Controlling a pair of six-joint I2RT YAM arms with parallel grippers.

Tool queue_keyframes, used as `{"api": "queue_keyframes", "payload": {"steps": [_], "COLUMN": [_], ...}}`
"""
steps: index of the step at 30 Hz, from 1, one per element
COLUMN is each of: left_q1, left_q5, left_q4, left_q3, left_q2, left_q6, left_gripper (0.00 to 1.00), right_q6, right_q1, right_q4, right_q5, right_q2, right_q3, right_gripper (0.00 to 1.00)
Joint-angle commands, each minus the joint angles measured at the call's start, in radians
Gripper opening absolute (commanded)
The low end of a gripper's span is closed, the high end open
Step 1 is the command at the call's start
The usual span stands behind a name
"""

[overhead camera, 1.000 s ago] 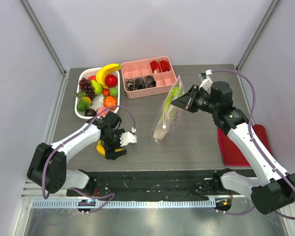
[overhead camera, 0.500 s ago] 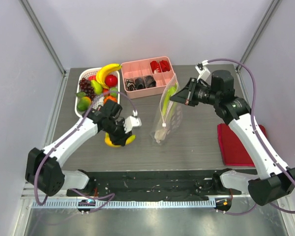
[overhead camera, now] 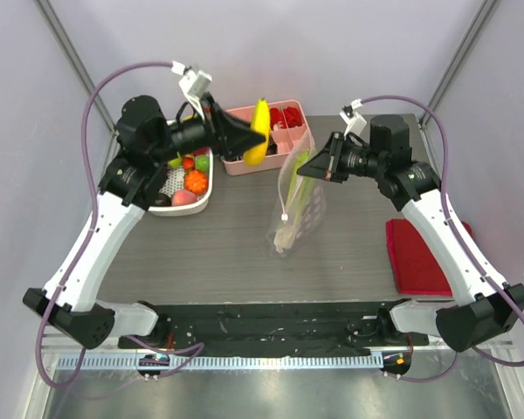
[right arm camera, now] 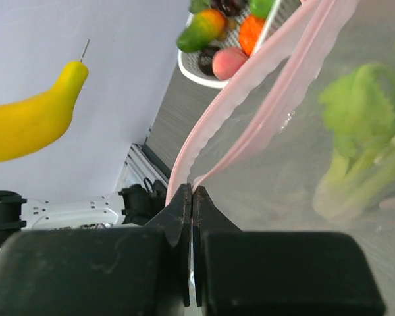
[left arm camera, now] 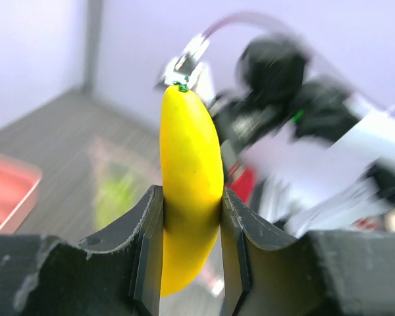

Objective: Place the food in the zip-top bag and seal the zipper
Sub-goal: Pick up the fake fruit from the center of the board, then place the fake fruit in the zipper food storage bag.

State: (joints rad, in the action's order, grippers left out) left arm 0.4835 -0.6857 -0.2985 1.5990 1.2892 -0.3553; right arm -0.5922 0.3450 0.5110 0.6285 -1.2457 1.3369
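My left gripper is shut on a yellow toy banana, lifted high above the table just left of the bag's mouth; in the left wrist view the banana stands upright between the fingers. My right gripper is shut on the top edge of the clear zip-top bag and holds it hanging upright, its lower end on the table. The pinkish zipper gapes open in the right wrist view. A white-and-green leek lies inside the bag.
A white basket at the back left holds more toy fruit, among them an orange one and a peach one. A pink compartment tray sits behind the bag. A red cloth lies at the right.
My left arm has picked the banana up from the table's front left and swung it up and back toward the bag's mouth. The right gripper has held the bag about where it was.
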Motion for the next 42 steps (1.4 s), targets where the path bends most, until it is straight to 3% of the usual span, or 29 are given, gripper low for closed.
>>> {"api": "queue_keyframes", "payload": {"steps": [1, 2, 9, 22, 25, 26, 28, 30, 32, 35, 42], "left_q1": [-0.003, -0.003, -0.002, 0.018, 0.018, 0.018, 0.020, 0.018, 0.015, 0.001, -0.115], "left_q5": [-0.100, -0.100, -0.077, -0.051, -0.040, -0.040, -0.035, -0.020, 0.000, -0.011, -0.035], "left_q4": [0.510, 0.594, 0.685, 0.832, 0.826, 0.811, 0.777, 0.653, 0.577, 0.454, 0.271], "left_q3": [0.059, 0.056, -0.011, -0.319, -0.378, -0.392, -0.415, -0.412, -0.410, -0.402, -0.384], "left_q2": [0.120, 0.133, 0.139, 0.119, 0.095, 0.087, 0.059, 0.020, -0.008, -0.056, -0.139], "left_q6": [-0.541, -0.591, -0.645, -0.731, -0.679, -0.660, -0.570, -0.461, -0.325, -0.193, -0.106], "left_gripper": [0.00, 0.00, 0.00, 0.01, 0.10, 0.21, 0.27, 0.42, 0.47, 0.71, 0.90], "right_q6": [0.046, 0.060, 0.100, 0.074, 0.072, 0.072, 0.071, 0.072, 0.075, 0.107, 0.169], "right_q1": [0.015, 0.023, 0.051, 0.052, 0.052, 0.052, 0.052, 0.051, 0.052, 0.051, 0.046], "right_q4": [0.006, 0.027, 0.066, 0.031, 0.034, 0.034, 0.037, 0.055, 0.086, 0.151, 0.222], "right_q5": [0.060, 0.063, 0.077, 0.077, 0.097, 0.100, 0.126, 0.155, 0.201, 0.237, 0.176], "right_q2": [-0.043, -0.055, -0.112, -0.103, -0.106, -0.106, -0.106, -0.110, -0.126, -0.155, -0.185], "right_q3": [0.180, 0.200, 0.217, 0.191, 0.209, 0.215, 0.237, 0.267, 0.286, 0.326, 0.360], "right_gripper": [0.01, 0.01, 0.01, 0.01, 0.01, 0.01, 0.01, 0.01, 0.01, 0.01, 0.01]}}
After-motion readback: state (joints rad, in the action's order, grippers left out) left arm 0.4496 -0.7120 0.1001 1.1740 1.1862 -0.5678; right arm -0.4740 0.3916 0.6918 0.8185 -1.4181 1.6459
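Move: The left hand, already gripping the banana, has the zip-top bag's open mouth about 8 cm to its right, level fore and aft and some 14 cm lower, with the celery inside centred about 9 cm lower still. The pink bin stands roughly 24 cm ahead and 43 cm below. For the right hand, already pinching the rim, the mouth's middle lies about 3 cm left and 2 cm back. Left hand rises 6 cm rightward, sinks 13 to the mouth, releases the banana; right hand lifts the pinched rim. ##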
